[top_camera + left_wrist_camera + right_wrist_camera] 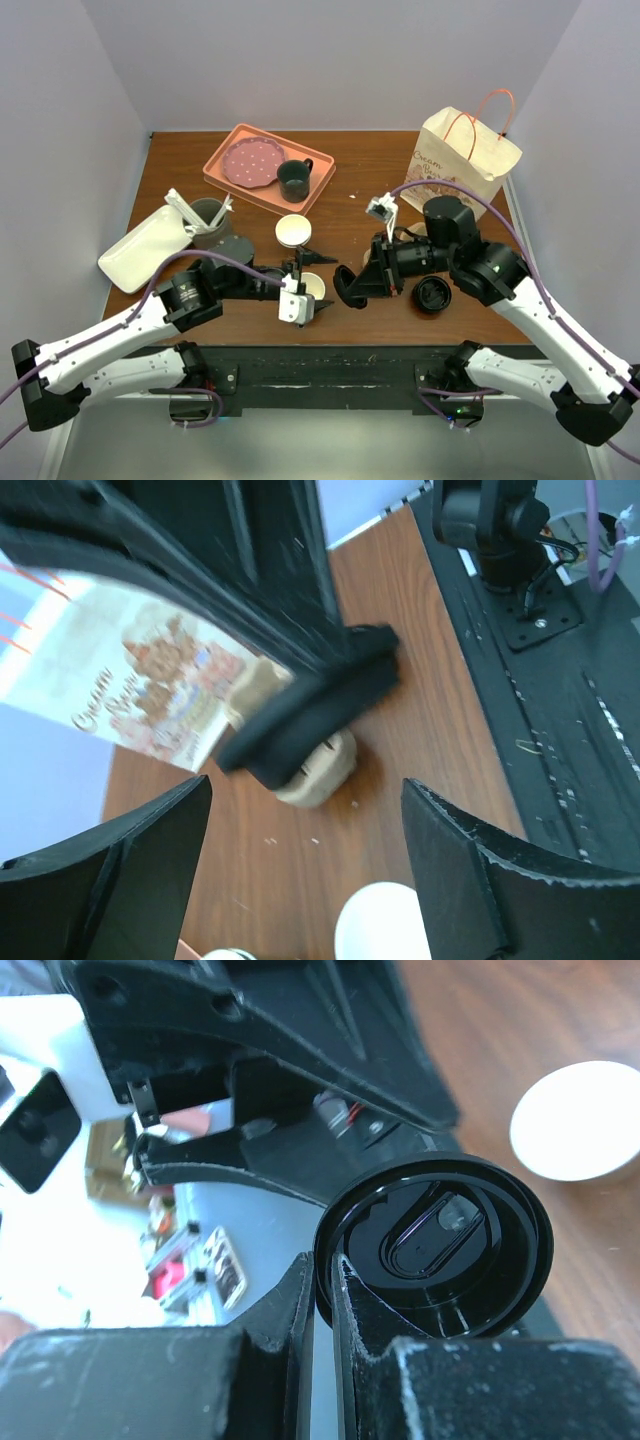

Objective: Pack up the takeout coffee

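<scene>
The takeout coffee's tan paper cup [316, 288] stands near the front edge with its white mouth uncovered. In the left wrist view its rim [375, 925] shows low between the wide-apart fingers. My left gripper [308, 285] [307, 790] is open in the air high above the cup, and no contact shows. My right gripper [356, 280] [322, 1265] is shut on the rim of a black plastic lid [345, 288] [440, 1250]. It holds the lid tilted in the air just right of the cup. The cup's mouth [575, 1120] appears beyond the lid in the right wrist view.
A second open paper cup [293, 231] stands behind the first. A loose black lid [433, 296] lies at the right and a paper bag [468, 152] stands at the back right. A pink tray [225, 178] holds a dark mug [294, 180]. At the left are a grey utensil cup [208, 222] and a white dish [145, 250].
</scene>
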Controlling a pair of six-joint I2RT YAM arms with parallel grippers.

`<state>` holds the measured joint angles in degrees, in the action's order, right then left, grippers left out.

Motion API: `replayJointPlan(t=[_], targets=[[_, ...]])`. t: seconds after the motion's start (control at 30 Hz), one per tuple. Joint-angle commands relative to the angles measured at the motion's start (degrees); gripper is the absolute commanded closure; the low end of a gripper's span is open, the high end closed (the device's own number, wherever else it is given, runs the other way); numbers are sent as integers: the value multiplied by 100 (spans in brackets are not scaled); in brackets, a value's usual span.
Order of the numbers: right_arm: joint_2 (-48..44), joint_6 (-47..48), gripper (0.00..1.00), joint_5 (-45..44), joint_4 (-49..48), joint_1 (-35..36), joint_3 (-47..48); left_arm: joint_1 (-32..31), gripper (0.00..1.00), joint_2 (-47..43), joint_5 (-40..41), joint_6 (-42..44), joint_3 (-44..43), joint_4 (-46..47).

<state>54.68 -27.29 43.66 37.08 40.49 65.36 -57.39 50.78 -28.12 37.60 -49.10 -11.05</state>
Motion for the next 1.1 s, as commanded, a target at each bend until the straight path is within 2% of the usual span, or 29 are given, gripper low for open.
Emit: replayJointPlan(t=[0.0, 0.17, 0.33, 0.43, 0.63, 0.67, 0.73, 0.77, 0.83, 0.87, 0.93, 0.97, 1.03, 1.07], targets=[[219, -110, 100, 187, -44, 266, 328, 8, 19, 46, -238, 598, -337, 472], [237, -206, 100, 134, -236, 275, 293, 8, 19, 98, -588, 845, -460, -2], [315, -277, 100, 187, -447, 284, 284, 8, 27, 142, -1029, 819, -504, -240], [386, -268, 100, 239, -517, 293, 302, -1, 35, 186, -1064, 783, -530, -214], [474, -242, 98, 213, -518, 293, 459, 8, 63, 362, -1143, 494, -618, -117], [465, -242, 96, 152, -509, 293, 495, 8, 70, 353, -1126, 302, -609, -65], [448, -242, 91, -94, -465, 284, 617, 8, 73, 318, -1012, 99, -513, 129], [404, -259, 83, -199, -474, 293, 670, 8, 78, 257, -872, -163, -478, 190], [334, -417, 80, -498, -631, 293, 793, 8, 82, 195, -635, -480, -390, 375], [229, -479, 66, -673, -701, 293, 846, 8, 85, 125, -338, -856, -372, 445], [79, -619, 57, -1568, -825, 293, 960, 8, 86, 55, -116, -1192, -328, 507], [-96, -689, 49, -1954, -860, 293, 952, 8, 85, 11, 181, -1612, -328, 525], [-360, -988, 43, -3024, -1071, 284, 743, -1, 84, -33, 534, -2445, -328, 560], [-474, -1059, 41, -3265, -1150, 293, 654, 8, 84, -51, 736, -2686, -337, 516]])
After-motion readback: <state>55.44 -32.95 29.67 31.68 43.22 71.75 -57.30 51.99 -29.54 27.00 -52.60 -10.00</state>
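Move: The black lid, already pinched by its rim in the right fingers, has its middle about 6 cm to the left hand's right, 2 cm back and roughly level. From the left hand, the nearer cup stands 6 cm ahead, 4 cm left and 18 cm below; the cup stack 19 cm ahead, 7 cm left. From the right hand, the open left gripper is some 9 cm left and 1 cm ahead, the spare lid about 12 cm ahead, 18 cm right, 22 cm below. The left fingers close on the lid's free rim as the left hand eases back about 2 cm, turning slightly clockwise and back again, while the right hand feeds the lid some 2 cm left and holds it there. The right fingers then open and come free, that hand pulling up about 5 cm and forward; the left keeps its pinch and rises a couple of centimetres. ##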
